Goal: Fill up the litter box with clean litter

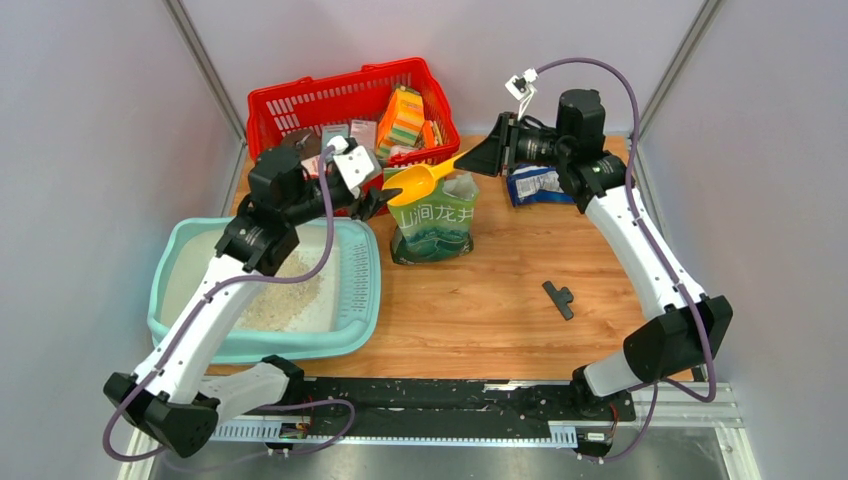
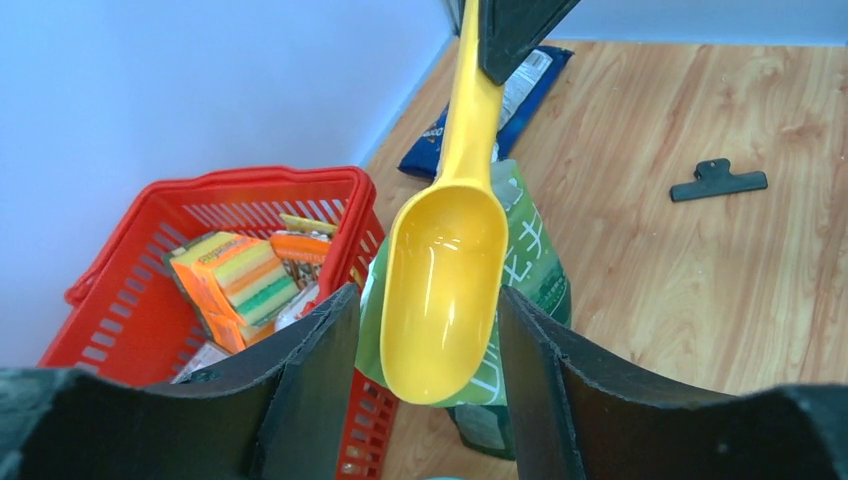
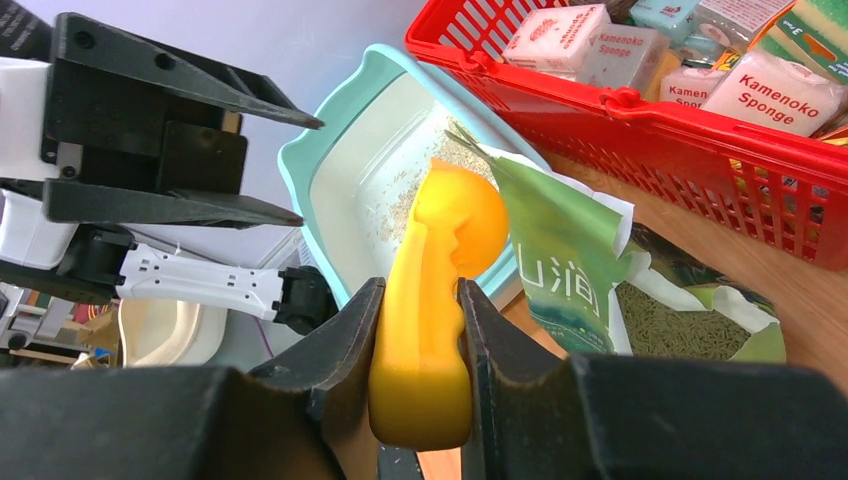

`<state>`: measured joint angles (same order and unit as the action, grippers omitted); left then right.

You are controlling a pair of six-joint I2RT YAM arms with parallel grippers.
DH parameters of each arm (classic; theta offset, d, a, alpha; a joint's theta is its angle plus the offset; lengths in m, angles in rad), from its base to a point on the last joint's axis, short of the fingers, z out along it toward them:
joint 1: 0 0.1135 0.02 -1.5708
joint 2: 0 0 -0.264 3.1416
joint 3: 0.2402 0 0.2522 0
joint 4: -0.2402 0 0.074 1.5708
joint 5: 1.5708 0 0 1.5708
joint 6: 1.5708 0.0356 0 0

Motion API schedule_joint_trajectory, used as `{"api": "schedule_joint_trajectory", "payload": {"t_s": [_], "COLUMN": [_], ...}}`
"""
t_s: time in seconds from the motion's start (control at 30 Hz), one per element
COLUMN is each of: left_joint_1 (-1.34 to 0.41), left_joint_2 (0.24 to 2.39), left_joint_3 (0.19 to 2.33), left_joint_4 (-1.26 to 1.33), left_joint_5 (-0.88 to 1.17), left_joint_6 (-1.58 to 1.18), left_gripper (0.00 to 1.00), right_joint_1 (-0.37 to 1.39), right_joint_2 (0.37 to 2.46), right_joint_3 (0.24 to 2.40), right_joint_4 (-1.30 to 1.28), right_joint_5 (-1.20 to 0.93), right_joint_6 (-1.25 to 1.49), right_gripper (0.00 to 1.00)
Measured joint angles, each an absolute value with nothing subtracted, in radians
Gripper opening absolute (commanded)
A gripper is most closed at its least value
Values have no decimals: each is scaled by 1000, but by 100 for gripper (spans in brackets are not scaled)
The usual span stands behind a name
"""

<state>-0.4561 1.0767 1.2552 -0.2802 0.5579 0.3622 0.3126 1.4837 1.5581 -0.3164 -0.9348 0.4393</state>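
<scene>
The pale teal litter box (image 1: 366, 290) sits at the left and holds a loose heap of clean litter (image 1: 285, 298). It also shows in the right wrist view (image 3: 322, 150), with grains (image 3: 418, 172) inside. My right gripper (image 1: 482, 158) is shut on the handle of a yellow scoop (image 1: 420, 183), seen in the right wrist view (image 3: 420, 345). The scoop bowl (image 2: 445, 290) is empty and hangs over the open green litter bag (image 1: 436, 226). My left gripper (image 1: 386, 197) is open, and its fingers (image 2: 320, 360) flank the bowl's tip without touching it.
A red mesh basket (image 1: 290, 110) with sponge packs stands behind the litter box and the bag. A blue packet (image 1: 535, 184) lies under the right arm. A black clip (image 1: 559, 298) lies on the wood at the right. Walls close in both sides.
</scene>
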Motion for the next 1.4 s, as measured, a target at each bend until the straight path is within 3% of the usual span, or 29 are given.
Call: {"api": "schedule_joint_trajectory", "payload": {"t_s": [0.4, 0.53, 0.73, 0.83, 0.93, 1.0, 1.2, 1.23, 1.27, 1.3, 1.33, 1.4], "left_joint_1": [-461, -470, -484, -492, -503, -513, -529, -529, -529, -530, -531, -532], "left_joint_2": [1272, 1282, 1282, 1290, 1299, 1305, 1319, 1321, 1324, 1325, 1326, 1326], "left_joint_3": [1272, 1290, 1303, 1303, 1303, 1302, 1298, 1298, 1298, 1298, 1298, 1298], "left_joint_4": [-272, -270, -266, -265, -262, -253, -236, -236, -235, -235, -234, -233], "left_joint_5": [566, 556, 556, 550, 543, 537, 511, 509, 507, 503, 498, 491], "left_joint_6": [400, 418, 435, 438, 442, 447, 457, 459, 460, 460, 456, 432], "left_gripper": [47, 30, 21, 22, 34, 34, 7, 0, 0, 0, 0, 0], "right_joint_1": [329, 332, 332, 331, 331, 331, 331, 331, 331, 331, 331, 322], "right_joint_2": [1461, 1456, 1456, 1456, 1457, 1459, 1467, 1468, 1469, 1469, 1469, 1469], "right_joint_3": [1544, 1534, 1525, 1523, 1523, 1523, 1523, 1523, 1523, 1523, 1523, 1525], "right_joint_4": [-308, -308, -308, -310, -311, -311, -313, -314, -315, -315, -316, -316], "right_joint_5": [-945, -944, -945, -949, -949, -949, -952, -950, -948, -944, -941, -928], "right_joint_6": [440, 439, 440, 440, 440, 440, 440, 441, 442, 445, 447, 445], "right_gripper": [0, 0, 0, 0, 0, 0, 0, 5, 15, 30, 57, 72]}}
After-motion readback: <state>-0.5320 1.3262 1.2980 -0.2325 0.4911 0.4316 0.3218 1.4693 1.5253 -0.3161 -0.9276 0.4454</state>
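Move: The yellow scoop, held by its handle in the right hand, has its bowl about 4 cm to the left hand's right, 2 cm ahead and 5 cm below. From the right hand the bowl is some 9 cm left, 3 cm back and 4 cm below. From the left hand, the open litter bag stands about 7 cm right, 1 cm ahead and 25 cm below; the red basket 18 cm ahead, 10 cm left and 28 cm below. Left hand sinks 6 cm, forward and right, and pinches the scoop bowl's rim; right fingers then start opening. ##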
